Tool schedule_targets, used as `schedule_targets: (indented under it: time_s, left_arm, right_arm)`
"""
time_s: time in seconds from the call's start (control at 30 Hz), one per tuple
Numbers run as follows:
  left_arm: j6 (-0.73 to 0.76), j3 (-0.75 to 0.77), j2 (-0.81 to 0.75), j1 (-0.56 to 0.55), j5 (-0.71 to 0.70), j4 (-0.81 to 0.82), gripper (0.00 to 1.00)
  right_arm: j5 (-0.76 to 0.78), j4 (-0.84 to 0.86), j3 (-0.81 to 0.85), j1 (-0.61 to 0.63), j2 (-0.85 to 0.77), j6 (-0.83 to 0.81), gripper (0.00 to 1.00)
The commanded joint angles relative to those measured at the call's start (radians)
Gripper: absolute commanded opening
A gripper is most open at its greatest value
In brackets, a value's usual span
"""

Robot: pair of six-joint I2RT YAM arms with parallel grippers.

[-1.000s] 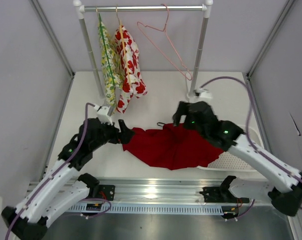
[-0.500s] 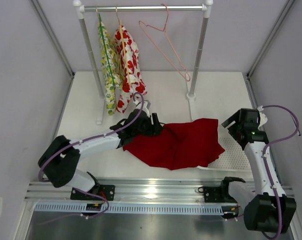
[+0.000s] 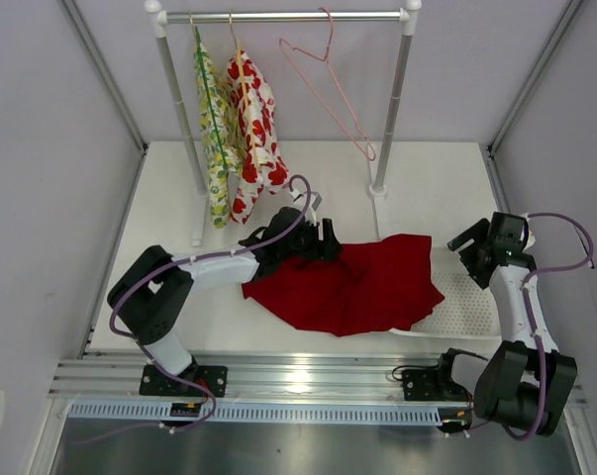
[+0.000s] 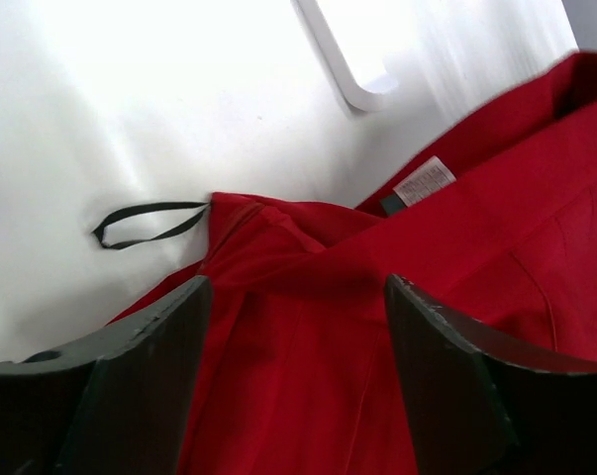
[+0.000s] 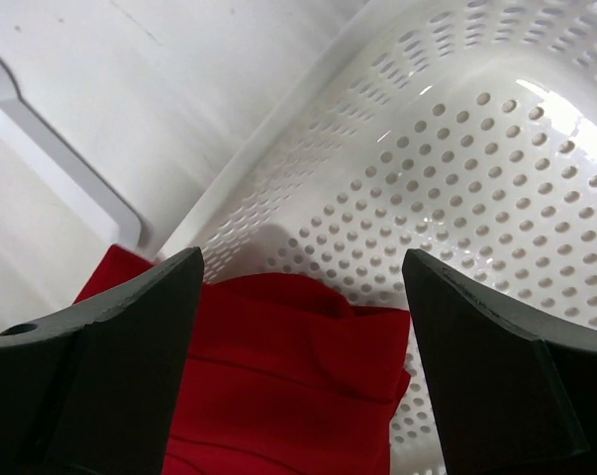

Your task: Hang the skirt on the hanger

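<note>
The deep red skirt (image 3: pixel 352 287) lies crumpled on the table, its right end over the basket's edge. In the left wrist view the skirt (image 4: pixel 377 297) shows a small white label (image 4: pixel 424 181) and a black loop (image 4: pixel 145 223) lying on the table. My left gripper (image 3: pixel 330 242) (image 4: pixel 296 297) stands open over the skirt's upper left edge, with red fabric between its fingers and not pinched. My right gripper (image 3: pixel 463 242) (image 5: pixel 303 267) is open, just right of the skirt (image 5: pixel 288 386) and above the basket. The pale pink hanger (image 3: pixel 328 89) hangs tilted on the rack's rail.
A clothes rack (image 3: pixel 392 99) stands at the back; its foot (image 5: pixel 60 148) lies near the skirt. A yellow-green floral garment (image 3: pixel 214 129) and a white garment with red prints (image 3: pixel 253 119) hang at its left. A white perforated basket (image 3: pixel 471 307) (image 5: pixel 476 148) sits at the right.
My left arm has reached right onto the skirt's upper edge. My right arm has pulled away from the skirt to the right, over the basket. The skirt has stayed where it was.
</note>
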Motion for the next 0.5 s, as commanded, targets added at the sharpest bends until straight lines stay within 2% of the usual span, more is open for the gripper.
schedule_targets:
  time_s: [0.0,0.13,0.3,0.37,0.4,0.47]
  left_arm:
    - [0.114,0.019,0.021,0.000,0.102,0.122,0.73]
    - [0.218,0.021,0.053,0.011,0.179,0.163,0.66]
    - [0.227,0.022,0.101,0.047,0.300,0.223,0.63]
    - [0.224,0.041,0.127,0.055,0.322,0.212,0.52]
    - [0.229,0.053,0.133,0.058,0.334,0.199,0.43]
    - [0.232,0.067,0.137,0.060,0.340,0.186,0.33]
  right_arm:
    - [-0.050,0.060,-0.003,-0.023,0.036,-0.030,0.87]
    - [-0.060,0.077,0.013,-0.031,0.067,-0.036,0.86]
    - [-0.049,0.083,0.042,-0.036,0.111,-0.042,0.86]
    - [-0.049,0.089,0.057,-0.042,0.136,-0.045,0.86]
    - [-0.046,0.089,0.062,-0.043,0.144,-0.045,0.86]
    - [-0.048,0.092,0.079,-0.056,0.168,-0.044,0.86]
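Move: The skirt's waistband edge that I go for with my left hand lies about 3 cm below it, some 2 cm to the right and 1 cm ahead. The black loop is about 5 cm ahead and 2 cm left of that hand; the rack foot's end is 10 cm right, 3 cm ahead. From my right hand the skirt's right edge lies roughly 5 cm left, level with it, 6 cm below; the waistband spot is 26 cm left, 4 cm ahead. With my left hand I slide about 2 cm to the right just over the skirt while turning some 15 degrees clockwise, then dip 2 cm down onto the waistband as the half-open fingers draw together round a fold, not yet shut. My right hand, fingers staying wide open, sinks 2 to 3 cm and edges forward beside the skirt's right edge, over the basket. ##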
